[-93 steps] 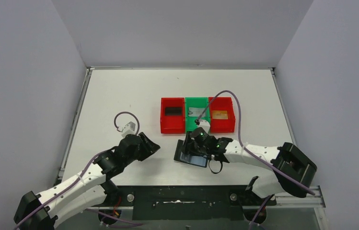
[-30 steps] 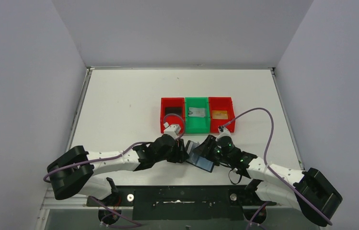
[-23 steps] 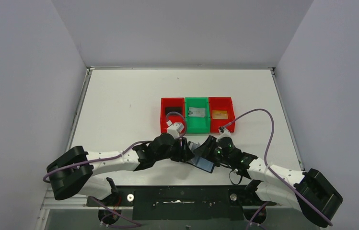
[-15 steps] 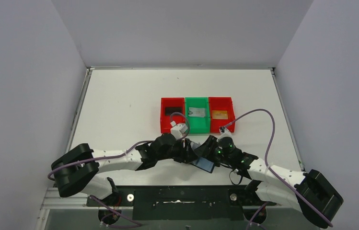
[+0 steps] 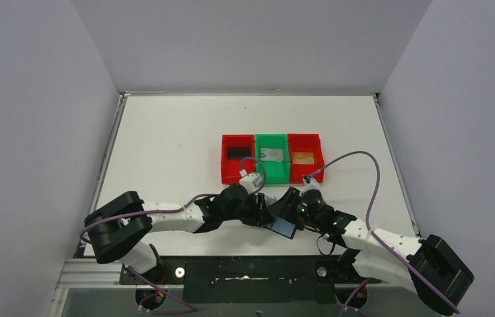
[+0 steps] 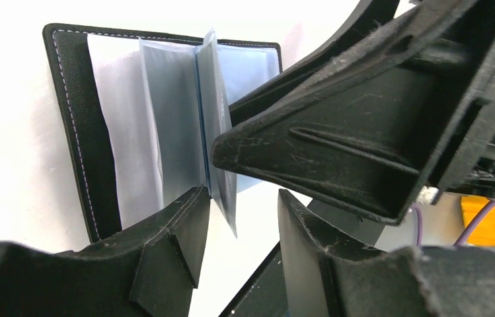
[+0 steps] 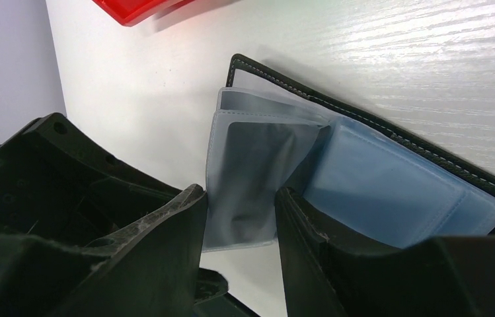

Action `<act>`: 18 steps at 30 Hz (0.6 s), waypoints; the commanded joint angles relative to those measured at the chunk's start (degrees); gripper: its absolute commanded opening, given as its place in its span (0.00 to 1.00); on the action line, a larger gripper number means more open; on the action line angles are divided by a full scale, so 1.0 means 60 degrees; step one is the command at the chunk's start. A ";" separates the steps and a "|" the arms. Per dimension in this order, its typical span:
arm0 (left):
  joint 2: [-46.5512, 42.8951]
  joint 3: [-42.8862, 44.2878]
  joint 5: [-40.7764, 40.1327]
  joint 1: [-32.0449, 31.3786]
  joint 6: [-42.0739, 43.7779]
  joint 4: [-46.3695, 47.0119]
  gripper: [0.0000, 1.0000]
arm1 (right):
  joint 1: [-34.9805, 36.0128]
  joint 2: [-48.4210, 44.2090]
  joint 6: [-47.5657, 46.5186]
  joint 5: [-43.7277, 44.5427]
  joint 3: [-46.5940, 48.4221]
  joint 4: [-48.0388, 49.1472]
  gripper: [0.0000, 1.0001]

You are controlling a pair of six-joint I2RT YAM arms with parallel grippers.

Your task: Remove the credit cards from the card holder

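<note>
The card holder [image 5: 283,226] lies open on the table near the front edge, black cover down, with clear grey-blue sleeves [image 6: 178,125] fanned upward. My left gripper [image 5: 260,211] is at its left side, open, and one sleeve edge [image 6: 226,198] hangs between its fingers [image 6: 185,224]. From the right, my right gripper [image 5: 289,204] also stands open, straddling a loose sleeve [image 7: 244,178]. A blue pocket [image 7: 390,191] lies flat beside it. I cannot tell whether credit cards sit in these sleeves. Single cards lie in the bins: dark [image 5: 238,152], grey [image 5: 271,154], orange [image 5: 303,158].
A red bin [image 5: 226,165], a green bin [image 5: 272,173] and a second red bin [image 5: 318,158] stand in a row just behind the holder. Purple cables [image 5: 357,158] loop above both wrists. The two grippers are very close together over the holder.
My left arm has stretched further right, bringing its gripper in against the holder's sleeves. The right gripper and the holder have shifted to the right.
</note>
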 commanded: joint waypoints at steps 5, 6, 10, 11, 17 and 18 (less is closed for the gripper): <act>0.0375 0.0783 -0.0334 -0.0071 0.0097 0.0265 0.23 | -0.0096 -0.0281 0.0007 0.0056 0.0087 0.0427 0.44; 0.0348 0.0822 -0.0487 -0.0090 0.0183 0.0100 0.19 | -0.0105 -0.0281 -0.0016 0.0043 0.0109 0.0437 0.45; 0.0236 0.1024 -0.1376 -0.0197 0.0357 -0.0690 0.02 | -0.0164 -0.0332 0.0038 -0.0076 0.0355 0.0281 0.60; 0.0184 0.1044 -0.1606 -0.0201 0.0333 -0.0965 0.00 | -0.0192 -0.0371 0.0048 -0.0103 0.0473 0.0172 0.65; -0.0742 0.0580 -0.2684 -0.0259 0.0145 -0.2101 0.00 | -0.0241 -0.0535 -0.0678 0.0712 0.2002 -0.2070 0.78; -0.0953 0.0553 -0.2874 -0.0293 0.0072 -0.2332 0.00 | -0.0242 -0.0551 -0.0810 0.0876 0.2240 -0.2372 0.79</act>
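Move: Just right of the left fingers, about 3 cm off, 1 cm ahead and a couple lower at its middle, stands the card holder's clear sleeve, its near edge already in their open gap. For the right hand that sleeve is 1 cm ahead, level sideways and 2 cm lower. From the left hand, the blue pocket lies about 4 cm right, 2 cm back and 4 cm lower; the green tray is some 18 cm straight ahead and 3 cm lower, with a red tray 10 cm to its left. Closing from nearly half open to shut, the left fingers pinch the near edge of the upright sleeve while the hand eases forward about 2 cm and down 1.5 cm, edging right before drawing back left some 2 cm, fingertips tipping down about 10 degrees. The right hand holds its place at the sleeve, then spreads its fingers wide, comes free and lifts 2 to 3 cm, going slightly forward. ##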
